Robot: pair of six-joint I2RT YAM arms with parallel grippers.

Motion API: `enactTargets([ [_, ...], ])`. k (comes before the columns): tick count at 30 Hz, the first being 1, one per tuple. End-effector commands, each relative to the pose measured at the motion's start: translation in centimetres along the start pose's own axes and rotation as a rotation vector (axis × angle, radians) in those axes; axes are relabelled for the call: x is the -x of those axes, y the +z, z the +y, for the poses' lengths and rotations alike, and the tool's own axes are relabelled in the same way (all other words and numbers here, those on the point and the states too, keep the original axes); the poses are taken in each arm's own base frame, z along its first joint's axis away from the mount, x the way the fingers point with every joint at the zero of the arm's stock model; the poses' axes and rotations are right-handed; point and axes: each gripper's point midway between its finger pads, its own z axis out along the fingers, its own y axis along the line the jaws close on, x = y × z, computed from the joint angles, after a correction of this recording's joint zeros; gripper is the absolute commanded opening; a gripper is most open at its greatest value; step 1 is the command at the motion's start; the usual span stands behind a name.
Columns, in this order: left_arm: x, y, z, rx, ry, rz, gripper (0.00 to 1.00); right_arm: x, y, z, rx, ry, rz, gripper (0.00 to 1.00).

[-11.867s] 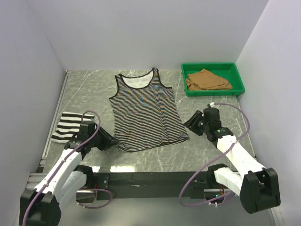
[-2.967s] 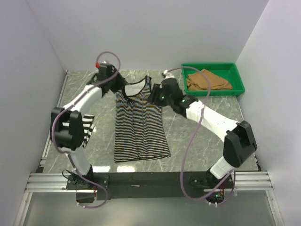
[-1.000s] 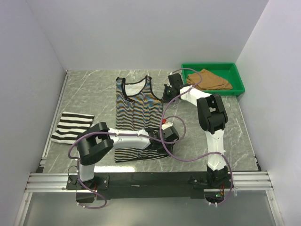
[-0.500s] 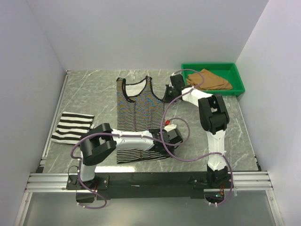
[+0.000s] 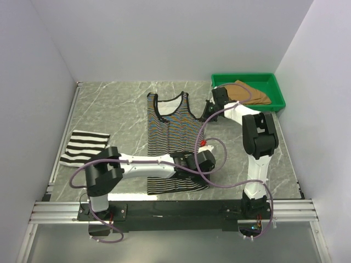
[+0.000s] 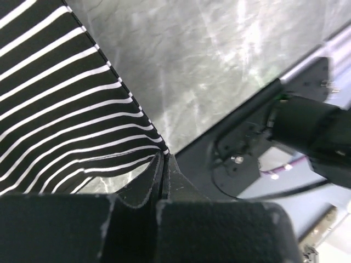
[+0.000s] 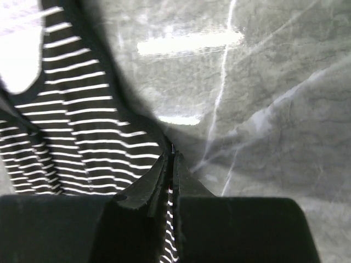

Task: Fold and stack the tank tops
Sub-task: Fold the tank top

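Observation:
The thin-striped tank top (image 5: 173, 131) lies lengthwise mid-table, neckline toward the back wall. My left gripper (image 5: 202, 164) reaches across to the top's near right hem corner and is shut on it. In the left wrist view the jaws meet at the striped hem (image 6: 66, 109). My right gripper (image 5: 208, 113) is shut on the top's far right armhole edge, with stripes (image 7: 88, 120) showing between its jaws. The wide-striped tank top (image 5: 85, 147) lies folded at the left. The tan-brown tank top (image 5: 244, 92) is in the tray.
A green tray (image 5: 247, 76) stands at the back right corner. White walls close in the left, back and right sides. A black rail (image 5: 164, 208) runs along the near edge, and purple cables (image 5: 219, 164) loop off both arms.
My left gripper has shut on the hem corner. Both arms and the thin-striped top have shifted to the right across the table.

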Motion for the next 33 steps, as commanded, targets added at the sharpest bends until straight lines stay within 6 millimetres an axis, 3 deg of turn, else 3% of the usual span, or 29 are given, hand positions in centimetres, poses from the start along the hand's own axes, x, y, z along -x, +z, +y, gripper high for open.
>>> enactTargets([
  [1, 0.3, -2.7, -2.6, -0.131, -0.016, -0.029, 0.01, 2.8, -3.1, 2.3, 0.052, -0.041, -0.097, 0.00],
  [4, 0.5, -3.6, -2.1, -0.155, -0.063, -0.061, 0.01, 3.1, -3.8, 2.6, 0.048, -0.036, -0.102, 0.00],
  [6, -0.1, -3.7, -1.0, -0.150, -0.094, -0.059, 0.01, 3.2, -4.1, 3.4, 0.044, -0.041, -0.103, 0.00],
  [8, 0.8, -4.4, -0.4, -0.143, -0.132, -0.115, 0.01, 3.3, -4.3, 4.0, 0.028, -0.053, -0.113, 0.00],
  [11, 0.6, -5.2, 0.5, -0.145, -0.170, -0.139, 0.01, 3.0, -4.1, 5.5, 0.001, -0.082, -0.109, 0.00],
  [17, 0.1, -6.7, 3.8, -0.094, -0.270, -0.205, 0.01, 2.0, -2.7, 8.4, -0.020, -0.110, -0.094, 0.00],
  [26, -2.3, -8.0, 9.2, 0.015, -0.396, -0.229, 0.00, 0.4, -0.3, 14.1, -0.035, -0.185, -0.082, 0.00],
  [33, -4.1, -8.3, 12.1, 0.105, -0.447, -0.206, 0.00, -0.6, 1.6, 15.6, -0.048, -0.205, -0.072, 0.00],
])
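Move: The striped tank top's right side is already held: by its edge below the armhole in the right hand, by the right hem corner in the left. From the right hand, the neckline's bottom lies about 16 cm left and 1 cm back; the green bin sits some 24 cm right, 14 cm ahead. From the left hand, the hem's middle is roughly 13 cm left, 1 cm back, 6 cm lower, the left hem corner 25 cm left, 3 cm back. The tank top's right side is carried over to its middle by both hands together, each going about 14 cm left with its pinch kept. The right hand first rises some 6 cm, then sinks about half of that towards the neckline's bottom; the left arcs up slightly and comes back down over the hem's middle, turning 25 degrees counter-clockwise. ##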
